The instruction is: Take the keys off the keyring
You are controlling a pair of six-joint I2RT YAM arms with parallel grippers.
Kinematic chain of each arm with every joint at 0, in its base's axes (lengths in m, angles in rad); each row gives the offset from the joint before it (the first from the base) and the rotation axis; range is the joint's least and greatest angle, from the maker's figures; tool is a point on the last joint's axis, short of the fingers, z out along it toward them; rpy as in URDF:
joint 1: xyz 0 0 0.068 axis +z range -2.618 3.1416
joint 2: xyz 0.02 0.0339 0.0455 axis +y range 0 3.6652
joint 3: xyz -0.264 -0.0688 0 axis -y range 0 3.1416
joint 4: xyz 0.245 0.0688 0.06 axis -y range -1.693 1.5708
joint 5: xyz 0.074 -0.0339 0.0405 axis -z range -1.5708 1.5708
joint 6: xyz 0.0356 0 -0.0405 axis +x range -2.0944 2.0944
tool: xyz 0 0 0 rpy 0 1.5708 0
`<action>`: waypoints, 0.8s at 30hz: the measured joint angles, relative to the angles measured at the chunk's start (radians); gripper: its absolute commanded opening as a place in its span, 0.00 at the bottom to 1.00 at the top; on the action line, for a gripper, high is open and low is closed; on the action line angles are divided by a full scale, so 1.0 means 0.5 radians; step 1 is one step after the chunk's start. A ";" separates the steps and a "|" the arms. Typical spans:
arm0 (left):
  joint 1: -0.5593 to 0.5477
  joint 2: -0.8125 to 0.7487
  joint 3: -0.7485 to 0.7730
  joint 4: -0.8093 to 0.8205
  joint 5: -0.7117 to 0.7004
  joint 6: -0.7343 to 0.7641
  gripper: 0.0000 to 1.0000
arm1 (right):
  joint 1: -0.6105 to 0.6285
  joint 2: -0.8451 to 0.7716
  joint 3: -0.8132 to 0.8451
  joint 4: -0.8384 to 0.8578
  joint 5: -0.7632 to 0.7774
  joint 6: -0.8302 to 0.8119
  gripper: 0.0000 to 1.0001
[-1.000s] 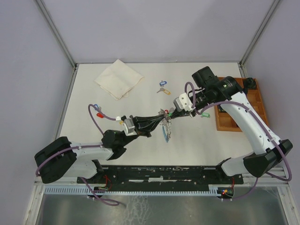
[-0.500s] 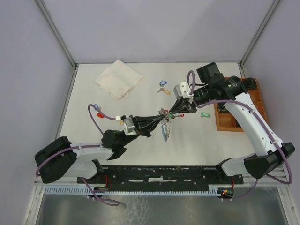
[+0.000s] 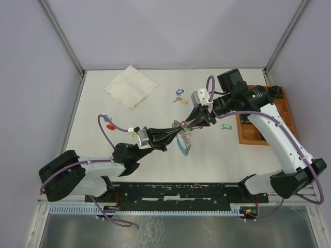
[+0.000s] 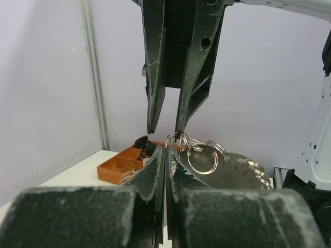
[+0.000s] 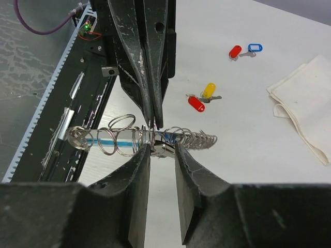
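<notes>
The keyring (image 3: 182, 145) hangs over the table's middle, its light-blue band (image 5: 105, 141) threaded with several silver split rings and keys (image 4: 227, 169). My left gripper (image 3: 177, 131) is shut on the keyring's top, its fingers (image 4: 155, 170) pressed together around a ring. My right gripper (image 3: 189, 124) meets it from the right. The right fingers (image 5: 138, 170) stand apart on either side of a small silver piece (image 5: 164, 150) of the bunch, and a gap shows beside it. In the left wrist view the right gripper (image 4: 164, 129) comes down from above with its tips apart.
Loose tagged keys lie on the table: a blue and yellow pair (image 3: 179, 96), a green one (image 3: 225, 126), a red and blue pair (image 3: 107, 121). A folded cloth (image 3: 131, 87) is at the back left. A wooden compartment tray (image 3: 269, 120) stands at the right edge.
My right gripper has gone from shut to open and has risen a little. The left gripper has kept its hold on the keyring.
</notes>
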 measured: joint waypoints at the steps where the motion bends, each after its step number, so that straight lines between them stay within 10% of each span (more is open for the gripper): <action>1: 0.000 0.004 0.000 0.000 0.000 0.000 0.03 | 0.004 -0.006 0.000 0.000 -0.002 0.001 0.33; 13: 0.000 0.026 0.000 0.000 0.002 -0.026 0.03 | 0.065 -0.027 -0.106 0.103 0.014 0.149 0.34; 24: 0.001 0.026 0.000 0.001 -0.002 -0.026 0.03 | 0.071 -0.027 -0.135 0.169 0.033 0.251 0.04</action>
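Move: The right hand, open, sits about 1 cm ahead and 1 cm to the right of the keyring part pinched in the left fingertips, and about 1 cm above it. The keyring's blue strap hangs about 6 cm back, 1 cm left and 4 cm below the right hand. The loose green tag on the table is roughly 15 cm right, 4 cm ahead and 30 cm below. The left hand already has the keyring between its pads. Back by just under 1 cm at first, then down and left by about 1 cm each, the right hand works in against the keyring at the left fingertips, rolling about 5 degrees. There it slows almost to a stop and closes its fingers most of the way, pinching the small metal ring right beside the left tips. The left hand keeps its hold, practically still. ##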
